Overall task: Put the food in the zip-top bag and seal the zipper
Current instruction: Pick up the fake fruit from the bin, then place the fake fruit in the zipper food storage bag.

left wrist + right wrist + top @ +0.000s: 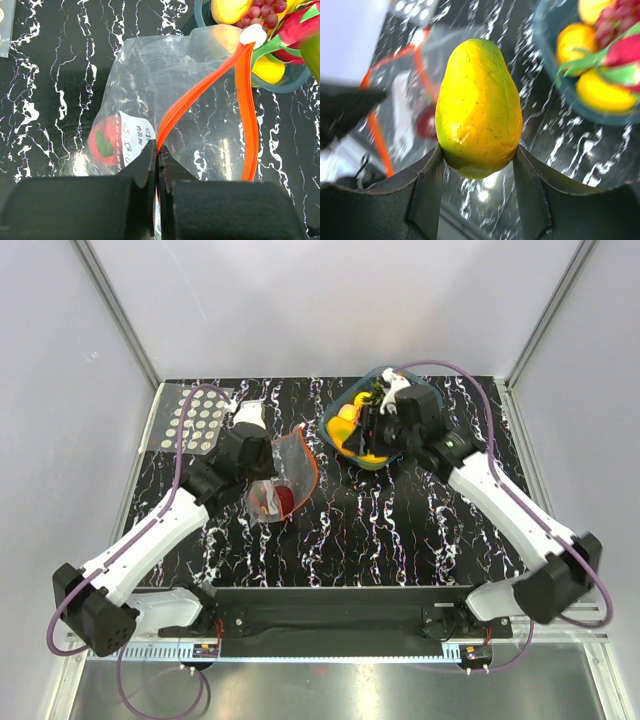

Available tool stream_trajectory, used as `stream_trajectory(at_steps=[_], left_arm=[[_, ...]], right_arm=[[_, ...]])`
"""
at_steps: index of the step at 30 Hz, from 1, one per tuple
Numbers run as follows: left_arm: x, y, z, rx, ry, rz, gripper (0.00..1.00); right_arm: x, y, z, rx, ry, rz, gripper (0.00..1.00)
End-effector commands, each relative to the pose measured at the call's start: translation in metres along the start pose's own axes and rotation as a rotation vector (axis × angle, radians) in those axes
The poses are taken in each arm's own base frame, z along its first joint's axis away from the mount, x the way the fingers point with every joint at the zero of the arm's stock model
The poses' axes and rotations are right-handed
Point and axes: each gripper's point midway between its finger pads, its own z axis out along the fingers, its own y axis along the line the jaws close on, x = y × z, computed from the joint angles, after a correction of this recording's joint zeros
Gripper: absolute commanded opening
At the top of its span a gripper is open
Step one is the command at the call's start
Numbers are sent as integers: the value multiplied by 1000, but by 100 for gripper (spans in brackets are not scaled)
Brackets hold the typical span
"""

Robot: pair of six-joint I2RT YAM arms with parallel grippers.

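Observation:
The zip-top bag (165, 75) lies on the black marbled table with its mouth held up. My left gripper (158, 155) is shut on the near end of its red-orange zipper (200, 85). A red toy fruit (102, 142) with a green leaf lies inside the bag. My right gripper (479, 160) is shut on a yellow-green oval fruit (479, 107), lifted off the table beside the teal tray (600, 116). Seen from above, the bag (290, 475) is left of centre, with the right gripper (372, 445) to its right at the tray's near edge.
The teal tray (425, 395) at the back right holds more food: orange and yellow fruits (227, 10), purple grapes (262, 12) and a red-and-green piece. A clear sheet with white dots (195, 420) lies at the back left.

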Motion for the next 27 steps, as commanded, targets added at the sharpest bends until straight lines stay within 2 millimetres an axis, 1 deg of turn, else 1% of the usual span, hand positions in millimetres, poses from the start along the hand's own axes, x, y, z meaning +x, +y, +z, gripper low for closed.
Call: stream_trajectory(at_steps=[1,2,3,4,6,7,11,13,14,15,16,17,18,19,20,21,22,23,24,26,27], left_arm=[[-24,-6,-3,8,-63,-8,0],[-24,-7,-2,9,-61,-7,0],[-24,-8,-1,13,-61,-8,0],[-24,-9,0,13,-60,-8,0],[-26,-10,-1,20,-59,-9,0],[-26,-13,-1,31,-54,-9,0],[-26,-16,-3,50,-51,-10,0],[-25,-17,-5,53,-50,-10,0],[-25,-18,-5,55,-50,-10,0],[-26,-18,-6,55,-51,-9,0],[-25,-19,-6,58,-50,-8,0],[-25,-18,-7,57,-49,-9,0],[-26,-19,-9,61,-49,-8,0],[-26,-21,-10,65,-50,-7,0],[-26,-21,-11,68,-50,-8,0],[-26,-22,-13,73,-53,-8,0],[-26,-24,-14,77,-53,-6,0],[-26,-24,-14,80,-52,-6,0],[-26,-25,-15,83,-52,-7,0],[-24,-27,-16,91,-49,-4,0],[-24,-29,-16,99,-49,-5,0]], right_arm=[[9,26,-35,-145,-21,-19,44],[15,32,-40,-181,-6,-22,44],[24,34,-44,-202,14,-19,44],[25,41,-54,-235,9,-24,43],[38,50,-61,-279,47,-30,44],[40,53,-66,-291,49,-34,44],[52,68,-69,-350,91,-41,43],[55,76,-64,-367,101,-31,43],[52,80,-61,-377,91,-30,43],[58,83,-52,-376,116,-24,43],[57,83,-47,-360,117,-21,43],[52,85,-43,-355,108,-21,42],[54,83,-32,-339,123,-9,42],[53,85,-27,-340,124,-5,42],[46,91,-24,-361,103,-5,42],[48,92,-16,-362,114,10,42],[48,95,-12,-371,117,14,42],[41,100,-10,-375,103,14,42],[44,98,1,-360,120,29,42],[39,102,9,-353,117,33,43],[44,101,21,-334,138,46,43]])
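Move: The right hand already holds the mango well clear of the fruit. The open bag mouth lies about 9 cm to its left, some 5 cm back and 7 cm lower; the left gripper pinching the lip is roughly 15 cm left, 9 cm back and 4 cm lower. The bin's middle is about 18 cm ahead, 8 cm right and 19 cm down. From the left hand, the mouth is around 6 cm right, 4 cm ahead and 3 cm lower. Back towards the base first, about 10 cm and nearly level, the right hand carries the mango away from the bin, then swings left some 7 cm, easing forward and dipping about 5 cm to the bag mouth while turning counter-clockwise some 15 degrees. Its grip stays as it was; the left fingers keep the bag lip pinched, drifting right a little. ##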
